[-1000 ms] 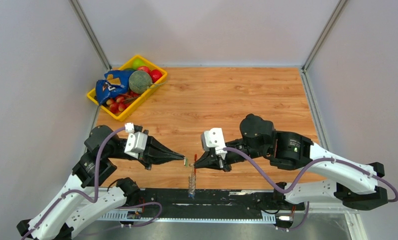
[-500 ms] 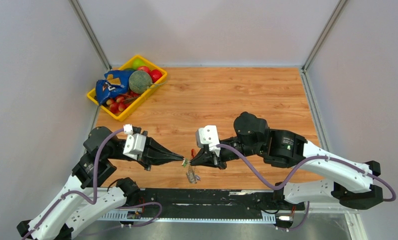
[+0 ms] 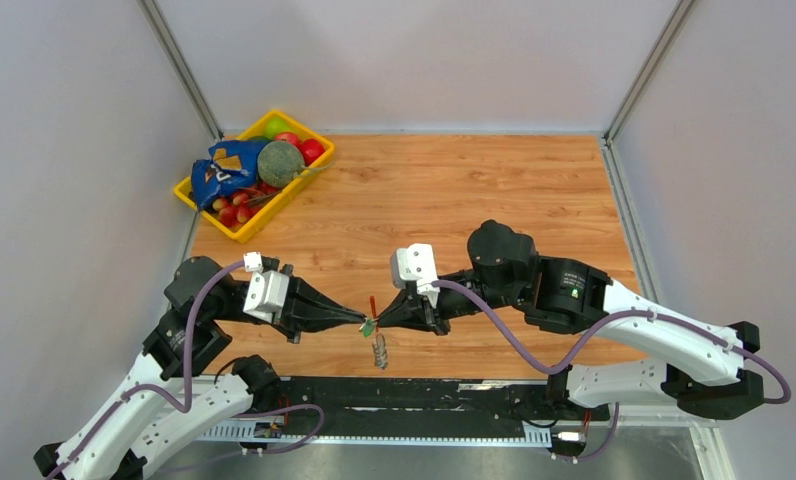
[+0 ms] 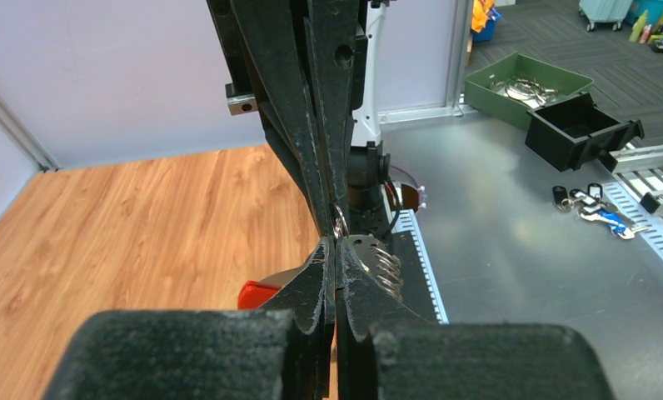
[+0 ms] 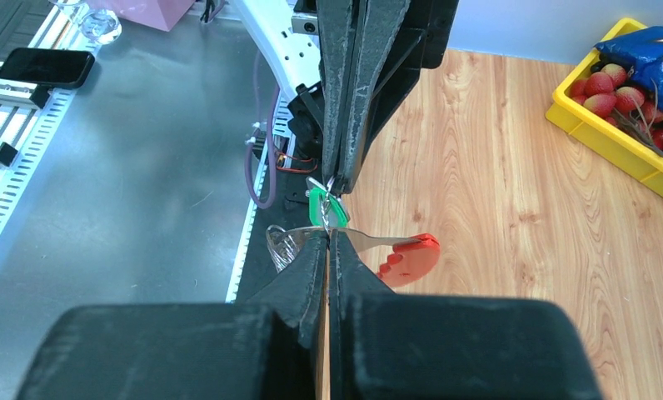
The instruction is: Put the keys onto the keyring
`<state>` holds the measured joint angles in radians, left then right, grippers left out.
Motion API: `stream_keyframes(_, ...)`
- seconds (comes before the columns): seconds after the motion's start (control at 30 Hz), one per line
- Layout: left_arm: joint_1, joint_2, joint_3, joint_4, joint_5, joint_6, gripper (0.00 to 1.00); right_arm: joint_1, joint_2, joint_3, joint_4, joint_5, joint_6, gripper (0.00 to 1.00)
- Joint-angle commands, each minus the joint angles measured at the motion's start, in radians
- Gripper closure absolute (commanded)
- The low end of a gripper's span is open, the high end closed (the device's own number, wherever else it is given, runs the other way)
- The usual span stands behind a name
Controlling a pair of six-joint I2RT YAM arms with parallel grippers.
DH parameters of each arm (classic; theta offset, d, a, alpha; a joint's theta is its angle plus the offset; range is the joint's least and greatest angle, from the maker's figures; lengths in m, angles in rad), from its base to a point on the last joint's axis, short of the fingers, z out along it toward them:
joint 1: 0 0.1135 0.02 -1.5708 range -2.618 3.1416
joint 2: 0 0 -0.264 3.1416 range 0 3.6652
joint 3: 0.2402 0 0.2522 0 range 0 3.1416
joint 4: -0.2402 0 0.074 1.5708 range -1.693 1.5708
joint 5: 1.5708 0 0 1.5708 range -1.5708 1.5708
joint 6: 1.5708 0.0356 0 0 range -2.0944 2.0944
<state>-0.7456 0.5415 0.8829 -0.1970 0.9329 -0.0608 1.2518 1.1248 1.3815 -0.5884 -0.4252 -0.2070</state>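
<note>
My two grippers meet tip to tip above the table's near edge. The left gripper [image 3: 364, 321] [image 4: 336, 243] is shut on a green-capped key [image 3: 370, 327] [image 5: 328, 210], whose cap and small ring hang at its tips in the right wrist view. The right gripper [image 3: 382, 322] [image 5: 328, 235] is shut on the keyring [image 3: 379, 350] [image 5: 410, 255]. The keyring's flat metal piece crosses the right gripper's tips, with the red clip to one side and the silver coil [image 4: 384, 265] to the other. From the left wrist the green key is hidden behind the fingers.
A yellow bin [image 3: 206, 212] holding a blue bag, a green ball and red fruit stands at the back left. A black rail [image 3: 444, 395] runs along the near edge below the grippers. Small keys, one blue-headed [image 4: 609, 218], lie on the steel bench.
The right gripper has moved left with the keyring until its tips meet the left gripper's. The hanging coil has swung up and left. The left arm has barely shifted.
</note>
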Motion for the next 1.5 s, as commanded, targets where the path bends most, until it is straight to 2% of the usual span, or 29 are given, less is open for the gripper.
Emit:
stream_keyframes(0.0,0.002,-0.009,-0.010,0.032,0.031,0.018,1.00,-0.013,-0.026,0.043,0.097,0.017,0.037,1.00)
stream_keyframes(0.77,0.002,-0.029,-0.028,0.058,-0.020,0.018,1.00,-0.022,-0.084,-0.019,0.163,0.105,0.088,1.00)
stream_keyframes(1.0,0.002,-0.021,-0.039,0.071,-0.041,0.007,0.99,-0.022,-0.140,-0.116,0.289,0.131,0.099,1.00)
stream_keyframes(1.47,0.002,-0.025,-0.057,0.094,-0.074,0.001,0.72,-0.022,-0.209,-0.286,0.622,0.224,0.201,1.00)
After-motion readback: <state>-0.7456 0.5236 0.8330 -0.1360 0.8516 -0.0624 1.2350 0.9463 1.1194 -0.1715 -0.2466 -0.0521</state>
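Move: The left hand, already pinching the green-tagged key by its small ring, has the keyring's wire loop in the right fingertips about 2 cm to its right, level ahead. The keyring's red grip is some 3 cm ahead and 1 cm right of the left hand, slightly lower; its metal plate hangs about 5 cm back, 3 cm right and 5 cm below. From the right hand, the green-tagged key is roughly 2 cm left and 1 cm back. The left fingers let go of the green-tagged key late, parting to about a quarter open after staying shut and nearly in place, drifting just 1.5 cm forward. The right hand keeps its pinch on the keyring and lifts it some 3 cm up and 3 cm forward, easing down briefly midway, its fingertips tipping up roughly 15 degrees and swinging clockwise. ##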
